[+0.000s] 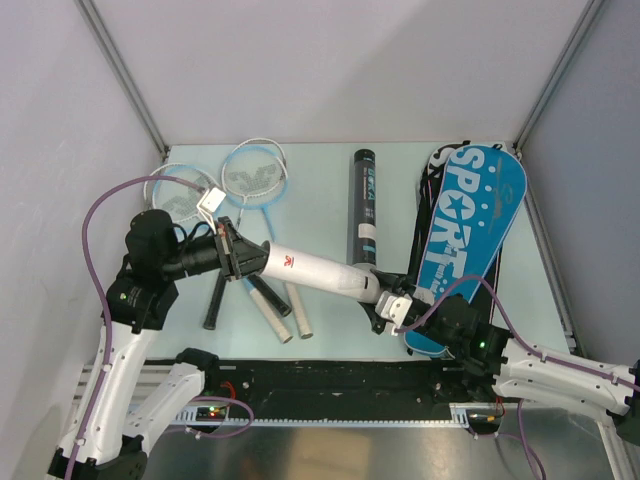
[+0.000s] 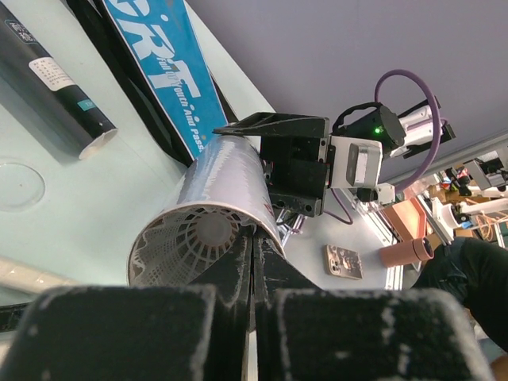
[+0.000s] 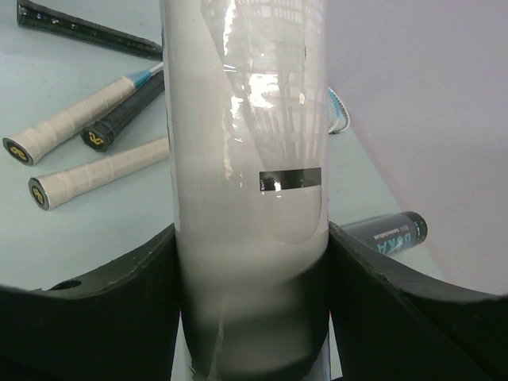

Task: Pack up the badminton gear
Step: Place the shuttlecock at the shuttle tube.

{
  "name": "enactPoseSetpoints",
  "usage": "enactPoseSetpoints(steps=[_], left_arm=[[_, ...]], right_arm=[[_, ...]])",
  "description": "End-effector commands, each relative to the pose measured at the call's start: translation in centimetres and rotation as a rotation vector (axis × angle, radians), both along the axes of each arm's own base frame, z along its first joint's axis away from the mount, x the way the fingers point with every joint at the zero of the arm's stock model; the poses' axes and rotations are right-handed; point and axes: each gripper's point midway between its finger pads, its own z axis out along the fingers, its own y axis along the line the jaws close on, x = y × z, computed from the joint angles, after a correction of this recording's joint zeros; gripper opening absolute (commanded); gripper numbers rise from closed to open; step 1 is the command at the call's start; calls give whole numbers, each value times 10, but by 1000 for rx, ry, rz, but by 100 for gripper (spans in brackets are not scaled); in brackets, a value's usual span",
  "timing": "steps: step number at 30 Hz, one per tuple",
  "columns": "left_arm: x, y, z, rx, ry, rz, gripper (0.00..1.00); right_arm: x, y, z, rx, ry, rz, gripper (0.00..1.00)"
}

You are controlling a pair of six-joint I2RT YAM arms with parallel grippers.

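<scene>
A white tube [image 1: 315, 270] hangs above the table, held by my right gripper. My left gripper [image 1: 245, 255] is shut, its tips [image 2: 254, 238] reaching inside the tube's open end [image 2: 226, 171]. A white shuttlecock [image 2: 186, 238] sits just inside that mouth, cork end inward. My right gripper [image 1: 385, 298] holds the tube's other end [image 3: 246, 159], a finger against each side [image 3: 250, 238]. The long black tube [image 1: 363, 205] lies on the table behind. Four rackets [image 1: 255, 175] lie at the back left, and several handles [image 3: 95, 119] lie under the white tube.
A blue racket bag [image 1: 470, 230] printed SPORT lies along the right side, close to my right arm. Grey walls close in the table on the left, back and right. The arm bases and a black rail [image 1: 330, 375] run along the near edge.
</scene>
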Motion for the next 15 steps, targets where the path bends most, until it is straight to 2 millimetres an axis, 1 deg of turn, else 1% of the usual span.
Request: enactPoseSetpoints(steps=[1,6,9,11,15], left_arm=[[-4,-3,2,-23,18,-16,0],[-5,-5,2,-33,27,-17,0],[-6,-5,0,-32,22,-20,1],[-7,-5,1,-32,14,-19,9],[-6,-4,5,-31,-3,-13,30]], right_arm=[[-2,4,77,230,-97,15,36],[0,5,79,246,-96,7,36],[1,6,76,239,-87,4,36],[1,5,73,234,-79,-2,36],[1,3,67,224,-66,-4,36]])
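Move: The shuttlecock is in the left hand's shut fingertips, already set into the white shuttle tube's mouth, whose centre is about 2 cm right and 1 cm ahead of that hand, at its height. From the right hand, gripping the tube's other end, the mouth is roughly 24 cm left, level fore and aft, and 12 cm up. From the left hand, the racket handles lie about 7 cm ahead, 6 right, and the black tube some 28 ahead, 24 right, both about 30 below. The shuttlecock is let go at the shuttle tube's mouth: the left hand stays practically in place, fingertips at the opening, and starts to spread its fingers late on, to roughly a fifth of their range. The right hand keeps its grip on the tube and eases it a bare half centimetre left and up, mouth still over the left fingertips. ##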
